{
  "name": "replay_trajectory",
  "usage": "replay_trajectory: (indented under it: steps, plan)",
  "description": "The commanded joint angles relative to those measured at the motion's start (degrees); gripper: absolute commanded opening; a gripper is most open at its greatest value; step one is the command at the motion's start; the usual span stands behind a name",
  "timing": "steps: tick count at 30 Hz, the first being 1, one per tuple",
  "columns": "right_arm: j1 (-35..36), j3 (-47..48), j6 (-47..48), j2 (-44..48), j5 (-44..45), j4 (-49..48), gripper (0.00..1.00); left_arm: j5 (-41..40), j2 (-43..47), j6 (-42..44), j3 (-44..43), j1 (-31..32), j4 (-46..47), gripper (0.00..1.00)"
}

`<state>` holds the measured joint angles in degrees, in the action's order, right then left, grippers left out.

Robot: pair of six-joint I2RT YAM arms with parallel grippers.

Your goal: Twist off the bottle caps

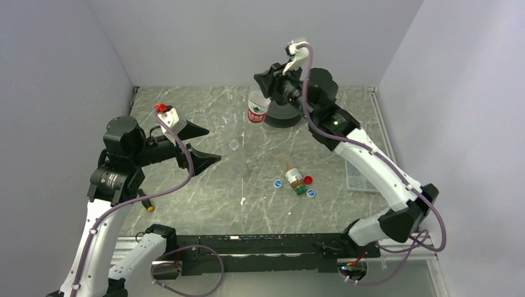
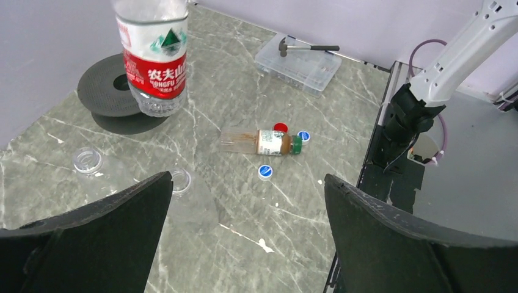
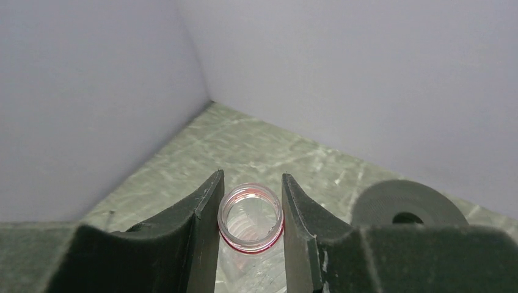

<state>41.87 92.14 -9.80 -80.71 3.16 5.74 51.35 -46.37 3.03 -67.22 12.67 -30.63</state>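
Observation:
The red-label bottle (image 1: 257, 110) is upright beside the black disc. Its neck (image 3: 251, 217) is uncapped, and my right gripper (image 3: 251, 178) is shut on that neck from the side. My left gripper (image 2: 247, 180) hovers wide open over bare table with nothing between its fingers. Two plain clear bottles show as open necks (image 2: 87, 160) (image 2: 179, 181) just ahead of the left finger. The amber bottle (image 2: 269, 141) lies on its side with a green cap on it. Around it lie a red cap (image 2: 280, 127) and two blue caps (image 2: 303, 136) (image 2: 265, 172).
A black disc (image 1: 282, 117) lies at the back by the wall. A clear plastic box (image 2: 299, 61) with a small hammer on it sits at the right edge. A yellow-tipped object (image 1: 148, 207) lies near the left arm. Walls close three sides.

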Motion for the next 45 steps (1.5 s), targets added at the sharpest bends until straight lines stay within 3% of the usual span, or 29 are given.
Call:
replay_trajectory:
  steps: [1, 18, 31, 37, 45]
  plan:
    - [-2.5, -3.0, 2.6, -4.4, 3.6, -4.3, 0.0, -1.4, -0.5, 2.0, -2.5, -0.1, -2.4, 0.99]
    - [-3.9, -12.9, -2.1, -21.1, 7.3, -25.9, 0.0, -4.3, -0.7, 2.9, -1.8, -0.1, -4.4, 0.99]
    - [-3.2, -13.0, -1.7, -26.6, 9.2, -23.9, 0.01, -4.7, -0.8, 2.8, -1.6, -0.2, -4.0, 0.99]
    - [-3.2, -11.5, -1.5, -25.9, 8.8, -21.6, 0.46, -4.6, -1.2, 2.6, -1.9, -0.1, -3.7, 0.99]
    - [-3.0, -9.8, 0.2, -23.6, 7.2, -19.1, 0.71, -4.3, -0.7, 2.0, -1.4, -0.2, -2.9, 0.99]
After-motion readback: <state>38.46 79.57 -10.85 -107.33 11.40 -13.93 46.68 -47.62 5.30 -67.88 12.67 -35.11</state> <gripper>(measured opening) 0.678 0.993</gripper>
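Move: My right hand still holds the uncapped red-label bottle by its neck, mouth end up. The empty table spot I take it to lies about 12 cm ahead, 3 cm left and 46 cm down. One clear open bottle stands roughly 15 cm ahead and 9 cm left, another 3 cm ahead and 8 cm left; the black reel is some 24 cm ahead and 7 cm right. From my left hand the spot is about 27 cm ahead, 7 cm right, 37 cm down. With my right hand I lower the bottle some 26 cm while reaching about 12 cm forward, quickly at first and then easing down, tipping the fingers about 15 degrees downward and turning a little clockwise. I set it on the table beside the two clear bottles, then spread my fingers off its neck. My empty, open left hand sinks a couple of centimetres. ##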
